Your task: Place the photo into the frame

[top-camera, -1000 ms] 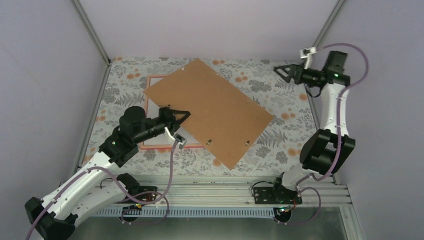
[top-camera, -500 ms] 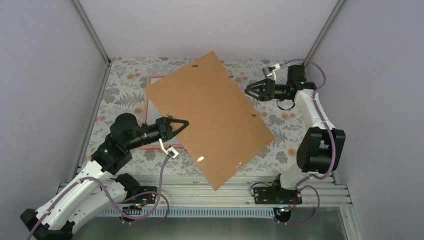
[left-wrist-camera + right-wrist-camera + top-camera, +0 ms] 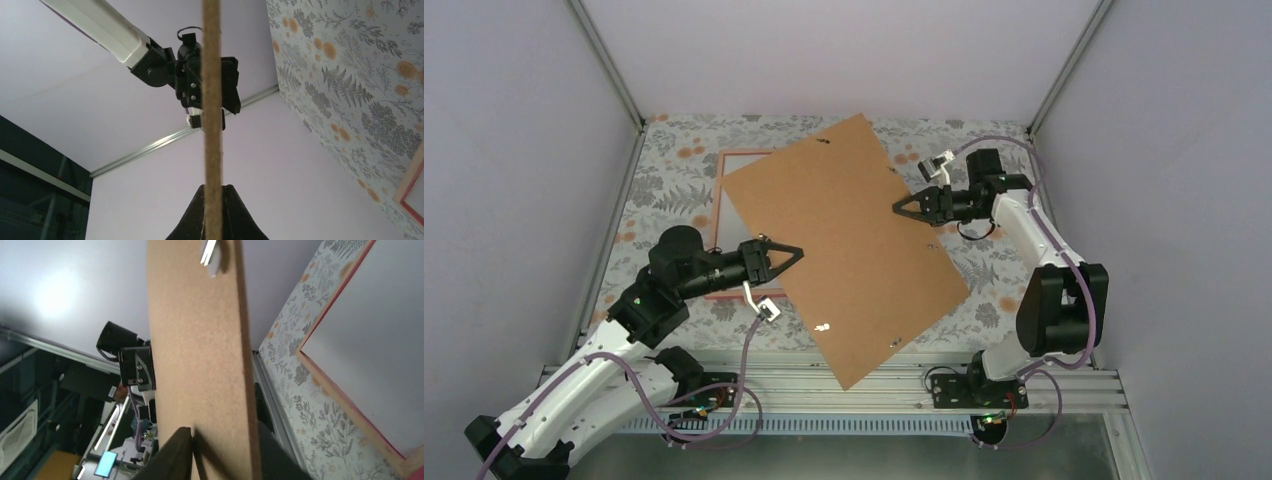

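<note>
The pink frame point(image 3: 718, 205) lies flat at the table's left, half covered, with a white surface point(image 3: 360, 335) inside its rails point(image 3: 345, 400). The photo is hidden; I cannot tell whether that white surface is it. A brown backing board point(image 3: 854, 240) hangs tilted above the frame. My left gripper point(image 3: 796, 250) is shut on its left edge, the board edge-on point(image 3: 211, 75) between the pads point(image 3: 214, 186). My right gripper point(image 3: 899, 210) straddles the board's right edge point(image 3: 200, 340), one finger point(image 3: 182, 445) close against its face. Whether it presses does not show.
A floral cloth point(image 3: 1004, 230) covers the table. Lilac walls with metal corner posts point(image 3: 609, 70) close in three sides. An aluminium rail point(image 3: 844, 385) runs along the near edge by the arm bases. Small metal clips point(image 3: 824, 327) sit on the board.
The board has turned, held at its left edge throughout. The right arm has swung in from the back right corner, and its jaws have narrowed around the board's right edge.
</note>
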Robot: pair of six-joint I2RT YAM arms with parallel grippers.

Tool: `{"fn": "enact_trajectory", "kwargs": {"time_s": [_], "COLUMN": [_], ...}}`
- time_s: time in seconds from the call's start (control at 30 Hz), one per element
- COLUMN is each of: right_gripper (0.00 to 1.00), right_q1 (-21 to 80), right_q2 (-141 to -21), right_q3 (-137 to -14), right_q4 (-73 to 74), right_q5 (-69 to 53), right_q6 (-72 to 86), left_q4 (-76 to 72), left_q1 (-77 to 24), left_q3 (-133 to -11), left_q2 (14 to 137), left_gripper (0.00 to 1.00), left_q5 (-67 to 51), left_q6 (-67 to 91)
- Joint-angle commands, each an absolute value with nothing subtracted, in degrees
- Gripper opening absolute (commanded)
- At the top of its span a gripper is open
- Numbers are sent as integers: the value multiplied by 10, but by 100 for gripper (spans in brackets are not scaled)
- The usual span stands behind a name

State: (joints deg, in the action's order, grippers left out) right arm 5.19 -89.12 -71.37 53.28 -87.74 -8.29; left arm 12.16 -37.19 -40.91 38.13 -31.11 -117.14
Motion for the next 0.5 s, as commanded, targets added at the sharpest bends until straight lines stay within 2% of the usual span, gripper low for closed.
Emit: {"fn": "enact_trajectory", "kwargs": {"time_s": [0.0, 0.03, 0.13, 0.17, 0.23, 0.3, 0.37, 0.47], "right_gripper": [15, 5, 3, 3, 3, 4, 4, 4], "right_q1": [63, 63, 60, 58, 51, 36, 15, -11], "right_q2": [-861, -861, -860, -861, -865, -867, -860, -804], "right_q3": [-690, -690, -704, -713, -733, -737, -723, -640], "right_q4": [499, 483, 461, 465, 466, 434, 345, 57], "right_q5": [-994, -995, -992, -984, -949, -929, -903, -838], "right_q6": [-44, -27, 1, -2, -2, 27, 114, 393], "left_q4": [96, 96, 93, 89, 79, 72, 65, 43], "left_q1": [-373, -373, -373, -373, -373, -373, -373, -373], "left_q3": [-411, -410, -399, -394, -385, -381, -377, -372], "left_q2": [372, 373, 377, 377, 380, 384, 388, 393], "left_gripper": [5, 6, 15, 21, 42, 53, 63, 85], "left_q5": [-323, -317, -278, -262, -230, -198, -164, -114], "left_q6": [-1189, -1187, -1173, -1168, -1159, -1145, -1121, -1085]}}
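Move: The backboard hangs roughly level between my hands. Its middle lies about 10 cm to the left of my right hand, some 6 cm back and level with it; its right edge is already between those closing fingers. From my left hand, which pinches the left edge, its middle is about 11 cm right and 1 cm ahead. The frame lies some 30 cm below that hand, about 25 cm ahead and 4 cm left. I shut my right fingers on the backboard's right edge, then lift about 2 cm and ease slightly forward and right with it. As that pinch takes over, I open my left fingers wide and let go of the left edge, bringing that hand some 4 cm forward and about 2.5 cm down while it turns about 15 degrees counter-clockwise, its fingers still either side of the board. ##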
